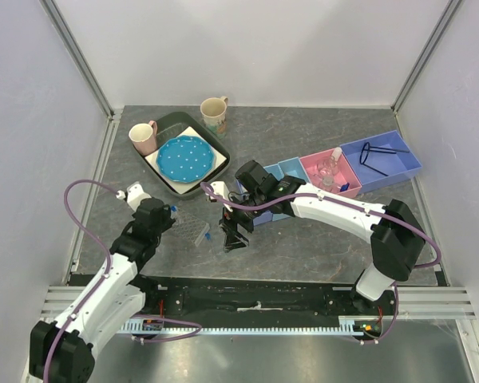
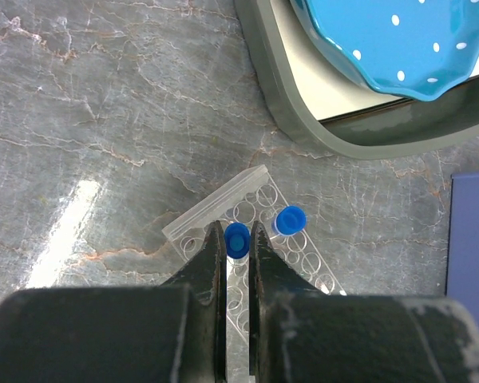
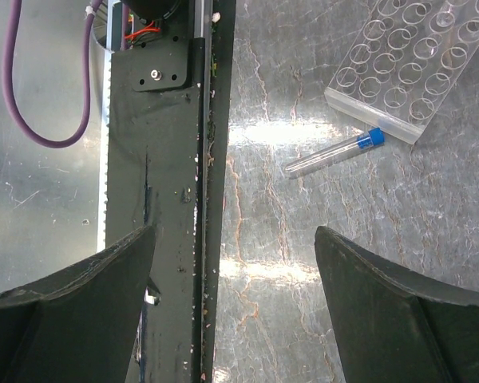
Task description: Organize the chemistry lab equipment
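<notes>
My left gripper (image 2: 237,233) is shut on a blue-capped tube (image 2: 237,239) and holds it upright over the clear tube rack (image 2: 223,197). A second blue-capped tube (image 2: 289,220) stands in the rack just to the right. In the top view my left gripper (image 1: 174,213) is left of the rack (image 1: 198,231). My right gripper (image 3: 233,239) is open and empty, above the table by the black base rail. A third blue-capped tube (image 3: 335,153) lies flat on the table beside the rack (image 3: 415,56). In the top view my right gripper (image 1: 230,238) is right of the rack.
A grey tray (image 1: 169,126) with a blue dotted plate (image 1: 184,158) sits at the back left, with two mugs (image 1: 143,137) (image 1: 214,114) beside it. Blue bins (image 1: 383,159) and a pink bin (image 1: 329,171) stand at the right. The black base rail (image 3: 168,159) runs along the near edge.
</notes>
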{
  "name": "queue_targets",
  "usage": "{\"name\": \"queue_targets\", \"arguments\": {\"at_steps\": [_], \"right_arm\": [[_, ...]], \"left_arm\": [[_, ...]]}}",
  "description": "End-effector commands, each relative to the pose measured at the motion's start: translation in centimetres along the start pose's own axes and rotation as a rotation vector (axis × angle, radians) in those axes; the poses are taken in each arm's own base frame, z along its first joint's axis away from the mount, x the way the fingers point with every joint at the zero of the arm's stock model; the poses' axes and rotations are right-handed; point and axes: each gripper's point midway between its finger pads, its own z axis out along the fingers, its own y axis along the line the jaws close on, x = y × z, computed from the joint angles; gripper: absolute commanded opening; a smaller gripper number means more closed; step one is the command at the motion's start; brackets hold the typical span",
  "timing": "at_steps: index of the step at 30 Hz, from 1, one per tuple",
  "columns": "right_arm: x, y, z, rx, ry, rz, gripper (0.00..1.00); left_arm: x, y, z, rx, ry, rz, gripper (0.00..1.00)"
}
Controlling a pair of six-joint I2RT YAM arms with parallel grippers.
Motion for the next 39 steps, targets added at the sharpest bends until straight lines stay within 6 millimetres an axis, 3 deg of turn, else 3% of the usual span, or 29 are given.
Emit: {"name": "queue_targets", "arguments": {"at_steps": [1, 13, 24, 30, 34, 39], "right_arm": [[-2.3, 0.6, -1.0, -0.011, -0.059, -0.061, 0.89], [-2.3, 0.4, -1.1, -0.010, -0.061, -0.058, 0.89], [-2.1, 0.3, -0.9, -0.018, -0.056, -0.050, 0.89], [-2.0, 0.4, -1.0, -0.018, -0.056, -0.052, 0.89], [-1.9, 0.4, -1.0, -0.020, -0.055, -0.049, 0.89], [-1.5, 0.9, -0.3, -0.058, -0.058, -0.010, 0.89]], "left_arm": [[-0.5, -0.5, 0.4, 0.010, -0.008, 0.038, 0.02], [-0.1, -1.1, 0.5, 0.005, 0.046, 0.073, 0.10], [0.0, -1.0, -0.1, 0.016, 0.051, 0.067, 0.30], [0.0, -1.3, -0.5, 0.039, 0.056, 0.058, 0.35], [-0.9, -1.7, -1.1, 0.054, 0.038, 0.047, 0.36], [-2.3, -2.4, -2.5, 0.094, 0.009, 0.027, 0.48]]}}
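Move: The left hand holds a capped test tube by its blue cap, over the far-left end of the clear tube rack. The rack's middle is about 3 cm right of this hand, 2 cm back and 5 cm below. Another capped tube stands in it, some 2 cm ahead and 2 cm right; a loose tube lies about 9 cm right and 7 cm back. The green tray's middle is about 17 cm ahead and 2 cm right. From the right hand the rack is some 12 cm left, 4 cm ahead and 11 cm below. Forward by barely 1 cm, with a slight drift right, the left hand eases the held tube into its final place in the rack. The fingers then open to nearly half and let go of the blue cap, while the hand draws back some 1.5 cm, tipping down a few degrees and just starting to rise at the end. ##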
